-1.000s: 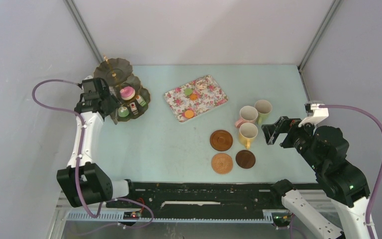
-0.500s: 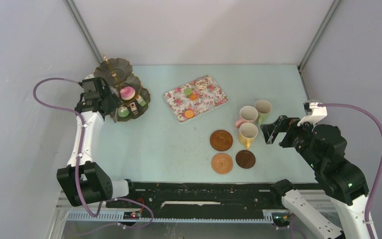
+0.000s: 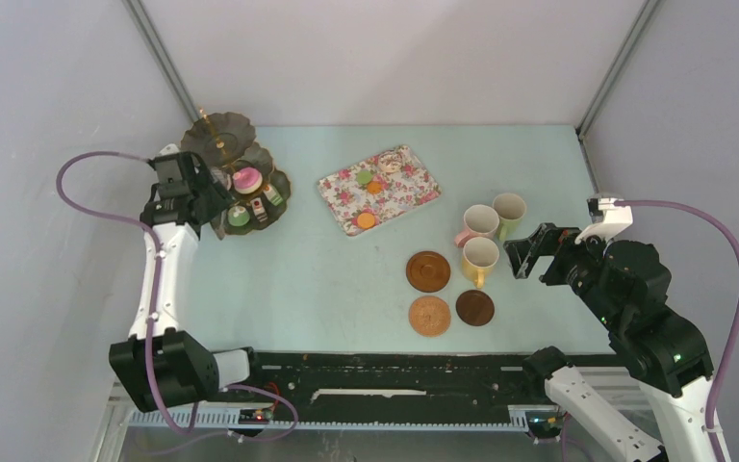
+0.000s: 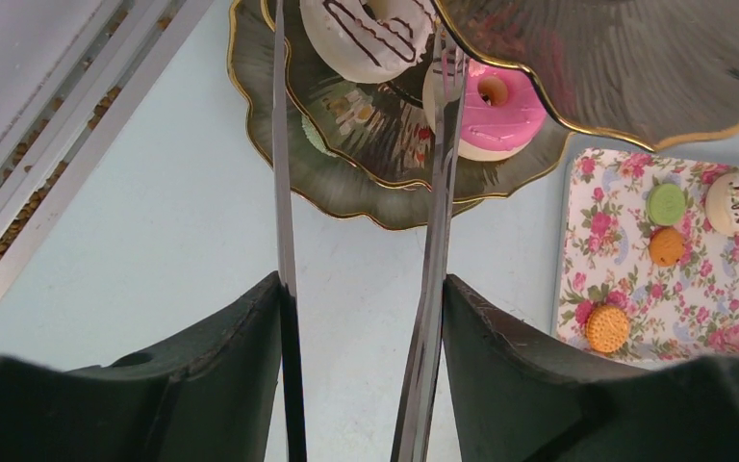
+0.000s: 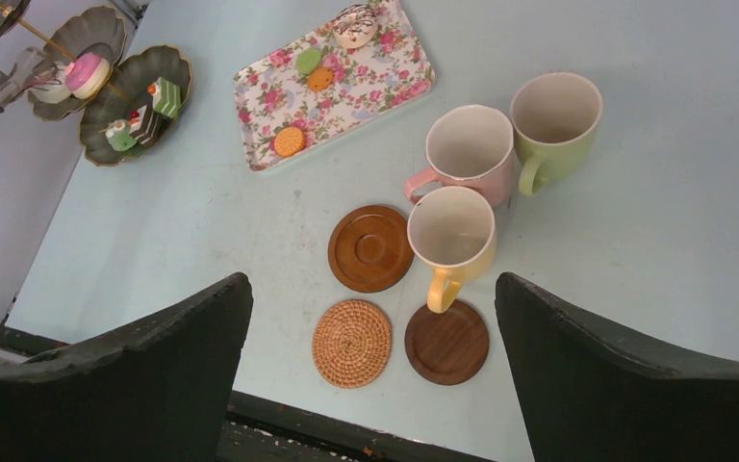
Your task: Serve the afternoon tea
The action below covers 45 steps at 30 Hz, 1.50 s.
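Observation:
My left gripper (image 4: 361, 289) holds long metal tongs (image 4: 435, 221) whose blades stand apart. Their tips flank a white chocolate-striped donut (image 4: 366, 34) on the dark three-tier stand (image 4: 346, 183), next to a pink donut (image 4: 496, 106). The lowest tier (image 3: 279, 183) carries small cakes. Pink (image 3: 478, 222), green (image 3: 509, 209) and yellow (image 3: 480, 258) mugs stand together on the table beside three round coasters (image 3: 428, 270), none on a coaster. My right gripper (image 3: 524, 252) hovers open just right of the yellow mug (image 5: 452, 231), with nothing between its fingers.
A flowered tray (image 3: 414, 197) in the middle back holds macarons (image 5: 289, 141) and a white donut (image 5: 354, 24). The stand sits in the far left corner by the wall. The black rail runs along the near edge.
My left gripper has barely moved and is still at the stand. My right gripper has stayed still.

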Motion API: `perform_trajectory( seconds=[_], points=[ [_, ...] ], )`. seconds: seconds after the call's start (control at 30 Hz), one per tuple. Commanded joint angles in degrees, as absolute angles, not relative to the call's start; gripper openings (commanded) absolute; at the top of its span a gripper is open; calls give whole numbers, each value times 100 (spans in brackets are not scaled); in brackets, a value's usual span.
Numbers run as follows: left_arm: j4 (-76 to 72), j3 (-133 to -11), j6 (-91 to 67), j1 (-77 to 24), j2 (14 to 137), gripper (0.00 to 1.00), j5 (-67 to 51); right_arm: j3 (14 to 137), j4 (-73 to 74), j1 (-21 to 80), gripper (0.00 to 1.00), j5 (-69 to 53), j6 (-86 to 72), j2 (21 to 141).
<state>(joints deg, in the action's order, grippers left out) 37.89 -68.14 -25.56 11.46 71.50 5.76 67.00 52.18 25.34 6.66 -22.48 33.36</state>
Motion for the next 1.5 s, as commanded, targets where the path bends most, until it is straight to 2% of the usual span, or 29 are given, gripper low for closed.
perform_trajectory(
  seconds=[0.0, 0.57, 0.7, 0.93, 1.17, 1.47],
  points=[
    [3899, -6776, -2442, 1124, 6690, 61, 626, 6719, 5134, 2542, 100, 661, -2212, 3378],
    [4563, -6045, -2723, 792, 5397, 60, 352, 6719, 5064, 2541, 100, 401, -2104, 3398],
    [4634, -6018, -2991, 191, 5197, 59, 466, 6718, 5058, 2544, 100, 354, -2111, 3410],
    [4317, -5993, -3623, -1475, 5310, 59, 956, 6718, 5082, 2548, 100, 423, -2182, 3350],
    [3428, -6363, -3624, -2736, 6274, 59, 1107, 6719, 5223, 2545, 100, 641, -2249, 3241],
    [3289, -8438, -2053, -3352, 8899, 60, 809, 6721, 5377, 2546, 100, 795, -2313, 3085]
  ],
)
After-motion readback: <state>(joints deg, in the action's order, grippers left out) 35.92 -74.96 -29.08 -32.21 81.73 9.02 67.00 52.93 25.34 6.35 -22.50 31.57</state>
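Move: The white doughnut left on the flowered tray lies some 18 cm ahead of the left hand, 36 cm to its right and 19 cm below. On the same tray, the green macaron is about 15 cm ahead and 29 cm right, the bigger orange biscuit 4 cm ahead and 30 cm right. The already placed white doughnut, between the tong tips, is 8 cm ahead, 2 cm left and 7 cm below. From the right hand the tray doughnut lies roughly 33 cm ahead, 19 cm left. The placed doughnut on the stand's middle plate is left behind as the left hand, still gripping the half-open tongs, lifts slightly and draws them straight back about 8 cm. It then sweeps some 27 cm right towards the tray doughnut, turning about 40 degrees clockwise, and curves forward again near the end, speeding up; the fingers keep their opening. ##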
